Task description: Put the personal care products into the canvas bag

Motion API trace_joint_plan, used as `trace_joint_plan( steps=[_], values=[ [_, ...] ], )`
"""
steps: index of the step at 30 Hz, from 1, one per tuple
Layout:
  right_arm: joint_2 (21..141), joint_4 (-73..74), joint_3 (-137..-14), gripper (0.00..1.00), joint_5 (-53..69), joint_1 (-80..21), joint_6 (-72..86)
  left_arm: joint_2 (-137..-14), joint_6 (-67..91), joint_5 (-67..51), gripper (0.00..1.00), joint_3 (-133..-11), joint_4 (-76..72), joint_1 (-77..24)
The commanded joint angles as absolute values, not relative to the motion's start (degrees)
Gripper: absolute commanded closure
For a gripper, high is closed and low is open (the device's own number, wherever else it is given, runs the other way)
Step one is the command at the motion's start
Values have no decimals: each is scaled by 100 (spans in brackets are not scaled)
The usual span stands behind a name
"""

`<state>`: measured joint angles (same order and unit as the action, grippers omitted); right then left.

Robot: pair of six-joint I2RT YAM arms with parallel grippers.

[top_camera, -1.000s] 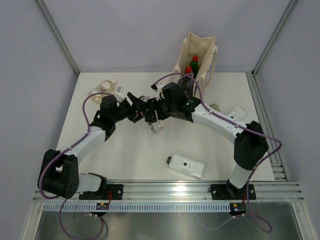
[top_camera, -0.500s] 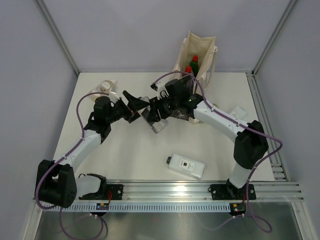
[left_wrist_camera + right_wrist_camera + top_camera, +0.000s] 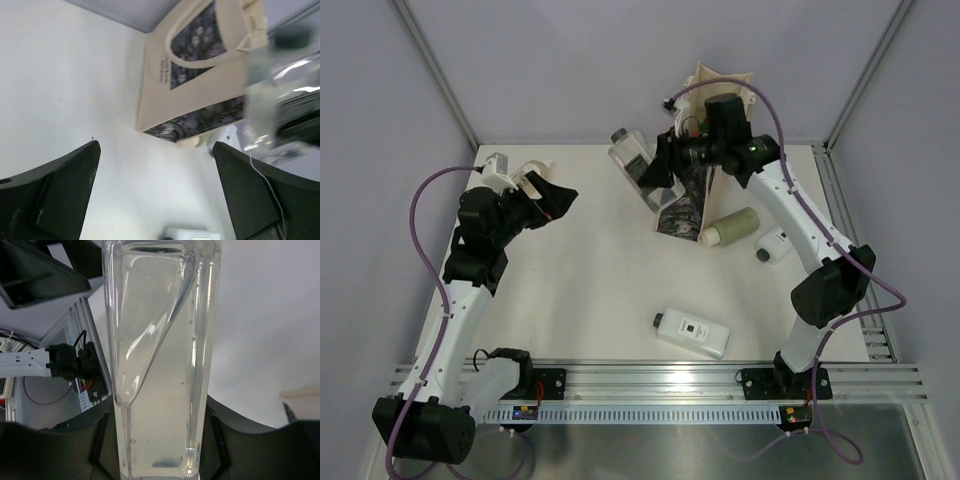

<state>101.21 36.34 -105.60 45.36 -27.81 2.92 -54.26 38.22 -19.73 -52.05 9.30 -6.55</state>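
My right gripper [image 3: 663, 172] is shut on the clear rectangular bottle [image 3: 636, 163], holding it tilted in the air just left of the canvas bag [image 3: 725, 84]. In the right wrist view the bottle [image 3: 160, 365] fills the gap between the fingers [image 3: 235, 440]. The bag shows its dark printed panel [image 3: 682, 208]. My left gripper [image 3: 552, 198] hangs open and empty at the left, far from the bottle. From its wrist view I see the bag [image 3: 165, 95] and the clear bottle [image 3: 275, 100]. A pale green cylinder [image 3: 732, 226] lies at the bag's foot.
A flat white bottle [image 3: 692, 333] lies near the front of the table. A second white bottle [image 3: 775, 243] lies right of the cylinder. A peach translucent bottle [image 3: 530, 176] sits at the back left, partly behind my left arm. Walls close the back and sides.
The left gripper let go of the clear bottle, opened wide and drew back to the left. The right arm carried the bottle up and back toward the bag.
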Motion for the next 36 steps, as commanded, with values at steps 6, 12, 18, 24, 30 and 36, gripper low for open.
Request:
trace_joint_plan(
  steps=[6,12,18,24,30,36],
  values=[
    [10203,2716,-12584,100,3943,-1759,1080,-5150,2813,-1213,1,-5317,1880,-317],
    [10652,2225,-12947,100,1515,-1380,1467,-5150,2751,-1222,1,-5265,1907,-106],
    [11302,1811,-13017,100,360,-1327,1828,-5256,2672,-907,1,-5256,1968,-18],
    [11847,1767,-13087,100,1168,-1318,2381,-5624,2032,-440,1,-5352,1733,-9],
    [11927,1687,-12683,63,1713,-1318,2610,-6231,924,-335,1,-5405,1363,-9],
    [11927,1722,-12586,21,2258,-1318,2251,-6933,334,304,1,-5238,546,122]
  ],
)
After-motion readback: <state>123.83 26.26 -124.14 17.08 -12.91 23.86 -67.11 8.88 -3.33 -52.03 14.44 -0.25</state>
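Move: The right hand holds the clear bottle. The canvas bag's middle lies about 21 cm ahead, 15 cm to its right and 16 cm below. Inside it stand the red bottle, some 20 cm ahead and 11 cm right, and the green bottle, 26 cm ahead and 15 cm right. The olive tube lies 8 cm ahead, 20 cm right. From the empty left hand, the amber bottle is 25 cm ahead, 22 cm left and 27 cm below. Keeping its grip on the clear bottle, the right hand swings forward some 23 cm and to its right, rising about 12 cm to clear the bag's rim and then sinking 18 cm to the mouth, turning roughly 50 degrees clockwise; there it eases slightly left and its fingers start opening around the bottle. The open, empty left hand meanwhile goes down and left, then forward towards the amber bottle, its left side rolling up. ##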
